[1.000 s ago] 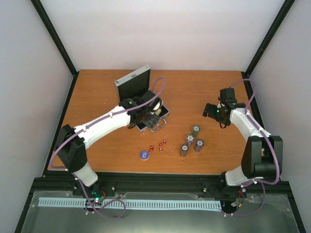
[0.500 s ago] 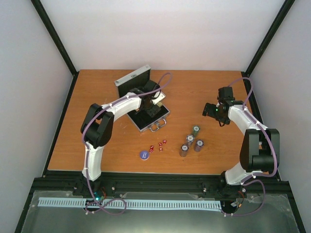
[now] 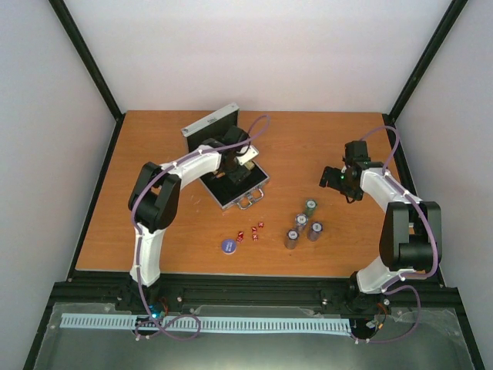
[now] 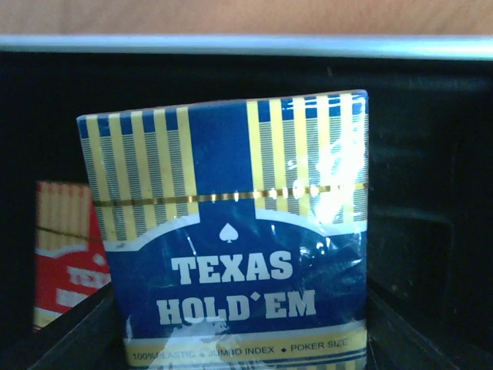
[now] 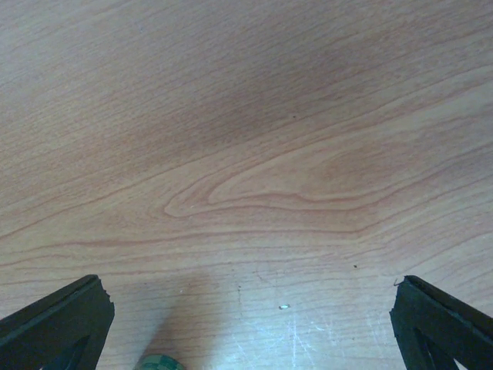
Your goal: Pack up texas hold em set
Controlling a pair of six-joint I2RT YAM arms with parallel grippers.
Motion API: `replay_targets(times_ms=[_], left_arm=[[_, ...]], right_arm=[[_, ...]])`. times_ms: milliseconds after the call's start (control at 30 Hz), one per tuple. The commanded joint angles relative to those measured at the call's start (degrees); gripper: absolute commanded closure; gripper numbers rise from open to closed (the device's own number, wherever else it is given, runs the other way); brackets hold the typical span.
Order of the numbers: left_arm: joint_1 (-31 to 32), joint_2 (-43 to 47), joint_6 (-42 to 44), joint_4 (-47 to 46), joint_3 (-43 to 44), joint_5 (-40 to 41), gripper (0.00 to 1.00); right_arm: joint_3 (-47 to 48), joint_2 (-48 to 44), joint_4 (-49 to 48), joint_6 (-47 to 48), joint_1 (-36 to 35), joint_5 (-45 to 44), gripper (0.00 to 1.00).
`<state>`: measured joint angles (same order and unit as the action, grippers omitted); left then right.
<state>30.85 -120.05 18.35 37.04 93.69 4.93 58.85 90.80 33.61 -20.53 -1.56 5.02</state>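
Note:
The small silver case (image 3: 212,129) lies open at the table's back left, lid up, black base (image 3: 245,192) toward the front. My left gripper (image 3: 237,167) hangs over that base. In the left wrist view the blue-yellow card box (image 4: 231,231) stands upright right in front of the camera inside the black lining (image 4: 431,154), gripped at its lower end; my fingers show at both sides. The red card box (image 4: 69,262) lies behind it on the left. Grey chip stacks (image 3: 302,222), red dice (image 3: 253,231) and the blue disc (image 3: 228,245) sit on the table. My right gripper (image 3: 333,177) (image 5: 250,324) is open over bare wood.
The case's silver rim (image 4: 246,45) runs across the top of the left wrist view. A green-checked chip stack top (image 5: 159,362) peeks in at the bottom of the right wrist view. Black frame posts stand at the table's back corners.
The left arm has moved its elbow toward the table's back right while its gripper stayed over the case, shifting slightly toward the lid. The right gripper has barely moved.

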Motion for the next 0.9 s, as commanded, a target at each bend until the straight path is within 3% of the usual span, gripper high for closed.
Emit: replay_targets(times_ms=[0,433,700,867], left_arm=[[-0.09,3.51,0.98,-0.39,-3.39,-1.71,0.32],[-0.18,4.54,0.72,-0.87,-8.35,-4.10,0.31],[-0.18,6.44,1.47,0.69,-8.79,-6.24,0.04],[-0.18,7.70,1.76,2.02,-7.84,-5.79,0.00]], right_arm=[[-1.46,-0.10,-0.96,-0.64,0.42,0.37,0.00],[-1.76,-0.32,-0.81,-0.47,0.42,1.29,0.00],[-1.75,-0.01,-0.84,-0.20,0.33,1.29,0.00],[-1.52,0.32,-1.02,-0.22,0.34,1.40,0.00]])
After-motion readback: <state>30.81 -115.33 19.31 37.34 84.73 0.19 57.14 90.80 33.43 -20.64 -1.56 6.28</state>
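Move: The left hand already holds the blue card deck over the open case; its spot on the case floor is about 4 cm back, 1 cm left and 4 cm below. The red deck lies some 6 cm left and 1 cm back, 5 cm down; the case handle is roughly 10 cm back, 2 cm right, 5 cm down. From the idle right hand the spot is about 28 cm left, 2 cm ahead, 5 cm below. Left hand lowers the blue deck about 4 cm back and 3 cm down beside the red deck, then releases. ##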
